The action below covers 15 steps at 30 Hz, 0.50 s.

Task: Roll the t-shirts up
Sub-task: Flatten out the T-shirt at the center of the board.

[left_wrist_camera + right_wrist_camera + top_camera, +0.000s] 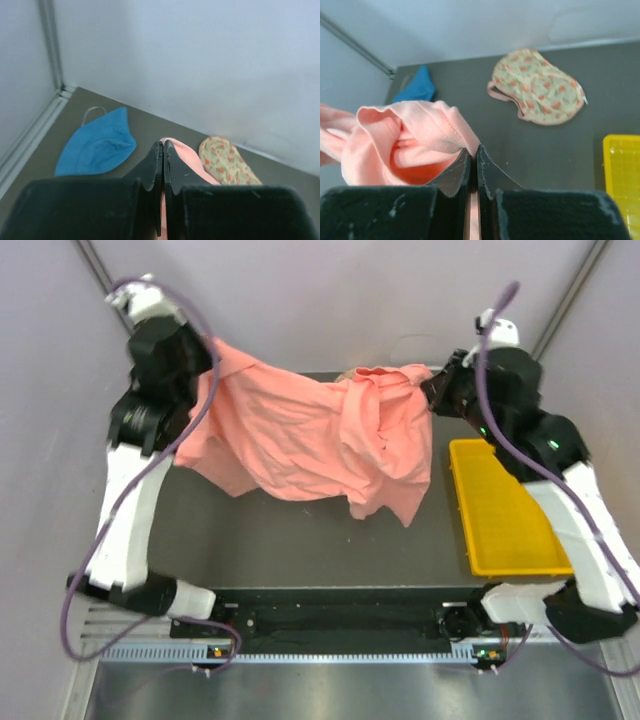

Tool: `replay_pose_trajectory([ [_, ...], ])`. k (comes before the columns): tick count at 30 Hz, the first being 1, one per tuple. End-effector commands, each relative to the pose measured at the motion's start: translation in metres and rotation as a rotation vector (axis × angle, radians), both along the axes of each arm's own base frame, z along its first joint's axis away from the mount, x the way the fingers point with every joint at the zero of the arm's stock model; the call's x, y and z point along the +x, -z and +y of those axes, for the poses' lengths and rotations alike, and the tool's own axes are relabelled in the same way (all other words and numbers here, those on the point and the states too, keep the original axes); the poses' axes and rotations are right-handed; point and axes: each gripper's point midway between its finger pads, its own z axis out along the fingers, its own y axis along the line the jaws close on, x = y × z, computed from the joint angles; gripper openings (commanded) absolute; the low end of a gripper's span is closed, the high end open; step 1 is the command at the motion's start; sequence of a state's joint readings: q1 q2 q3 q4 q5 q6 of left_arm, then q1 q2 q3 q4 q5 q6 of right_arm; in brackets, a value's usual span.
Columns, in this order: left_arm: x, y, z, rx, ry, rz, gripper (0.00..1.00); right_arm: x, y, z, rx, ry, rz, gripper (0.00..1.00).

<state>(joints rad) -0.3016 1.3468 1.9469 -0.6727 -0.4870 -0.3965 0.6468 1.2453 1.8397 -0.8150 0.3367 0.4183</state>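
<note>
The salmon-pink t-shirt (310,440) hangs stretched above the dark table between my two grippers. My left gripper (205,360) is shut on its left edge; the left wrist view shows pink cloth (187,160) pinched between the closed fingers (163,147). My right gripper (435,385) is shut on its right edge; the right wrist view shows bunched pink cloth (410,140) clamped at the fingertips (474,152). The blue hat lies at the table's far left. The cream floral-print cloth item (537,87) lies at the far side, also in the left wrist view (227,160).
A yellow tray (500,510) sits on the table's right side, its corner also in the right wrist view (622,175). Grey walls close in the back and sides. The dark table (300,540) shows bare below the hanging shirt.
</note>
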Motion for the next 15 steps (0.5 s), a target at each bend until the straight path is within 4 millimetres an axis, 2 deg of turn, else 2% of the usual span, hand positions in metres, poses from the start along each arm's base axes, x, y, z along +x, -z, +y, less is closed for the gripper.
replay_pose_trajectory([
  [1, 0.096, 0.114, -0.065, 0.068, 0.219, 0.281, 0.00, 0.070, 0.121, 0.022, 0.125, -0.103, 0.345, 0.00],
  [2, 0.120, 0.158, -0.076, 0.074, 0.237, 0.373, 0.00, 0.081, 0.139, 0.023, 0.148, -0.106, 0.381, 0.00],
  [3, 0.130, 0.180, -0.086, 0.071, 0.269, 0.415, 0.00, 0.091, 0.171, 0.019, 0.155, -0.091, 0.449, 0.02],
  [4, 0.139, 0.200, -0.093, 0.069, 0.285, 0.453, 0.00, 0.109, 0.179, 0.010, 0.184, -0.067, 0.449, 0.10],
  [5, 0.152, 0.229, -0.100, 0.060, 0.301, 0.511, 0.04, 0.122, 0.210, 0.007, 0.174, -0.042, 0.515, 0.28],
  [6, 0.154, 0.236, -0.103, 0.050, 0.306, 0.528, 0.16, 0.129, 0.218, 0.003, 0.171, -0.027, 0.533, 0.37],
  [7, 0.152, 0.242, -0.104, 0.041, 0.310, 0.557, 0.32, 0.132, 0.224, 0.000, 0.164, -0.023, 0.550, 0.44],
  [8, 0.148, 0.240, -0.105, 0.022, 0.307, 0.557, 0.48, 0.133, 0.230, -0.004, 0.151, -0.013, 0.569, 0.55],
  [9, 0.144, 0.236, -0.102, 0.012, 0.297, 0.546, 0.67, 0.134, 0.227, -0.008, 0.134, 0.003, 0.555, 0.59],
  [10, 0.139, 0.231, -0.096, 0.007, 0.278, 0.530, 0.75, 0.132, 0.225, -0.011, 0.123, 0.009, 0.545, 0.63],
  [11, 0.126, 0.221, -0.086, -0.009, 0.238, 0.490, 0.79, 0.127, 0.224, -0.015, 0.112, 0.022, 0.543, 0.68],
  [13, 0.108, 0.219, -0.064, -0.028, 0.166, 0.487, 0.82, 0.113, 0.219, -0.028, 0.083, 0.064, 0.529, 0.68],
  [14, 0.084, 0.222, -0.048, -0.056, 0.112, 0.523, 0.83, 0.106, 0.219, -0.030, 0.072, 0.073, 0.524, 0.68],
  [15, 0.072, 0.226, -0.019, -0.071, 0.002, 0.539, 0.83, 0.087, 0.219, -0.031, 0.056, 0.079, 0.503, 0.68],
])
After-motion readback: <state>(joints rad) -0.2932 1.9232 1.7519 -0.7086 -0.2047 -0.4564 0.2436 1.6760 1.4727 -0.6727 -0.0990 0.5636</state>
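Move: Both closed grippers hold the pink T-shirt aloft by its far corners. The board's centre, where it goes, lies about 26 cm right of the left hand, level with it and some 47 below; from the right hand about 7 ahead, 14 left, 43 down. On the board, the blue cloth is 14 cm ahead and 7 left of the left hand; the flowered cloth is 25 ahead and 5 left of the right, the yellow bin level and 26 right. Both arms swing the T-shirt some 30 cm down and forward over the board, tipping down and letting go. ##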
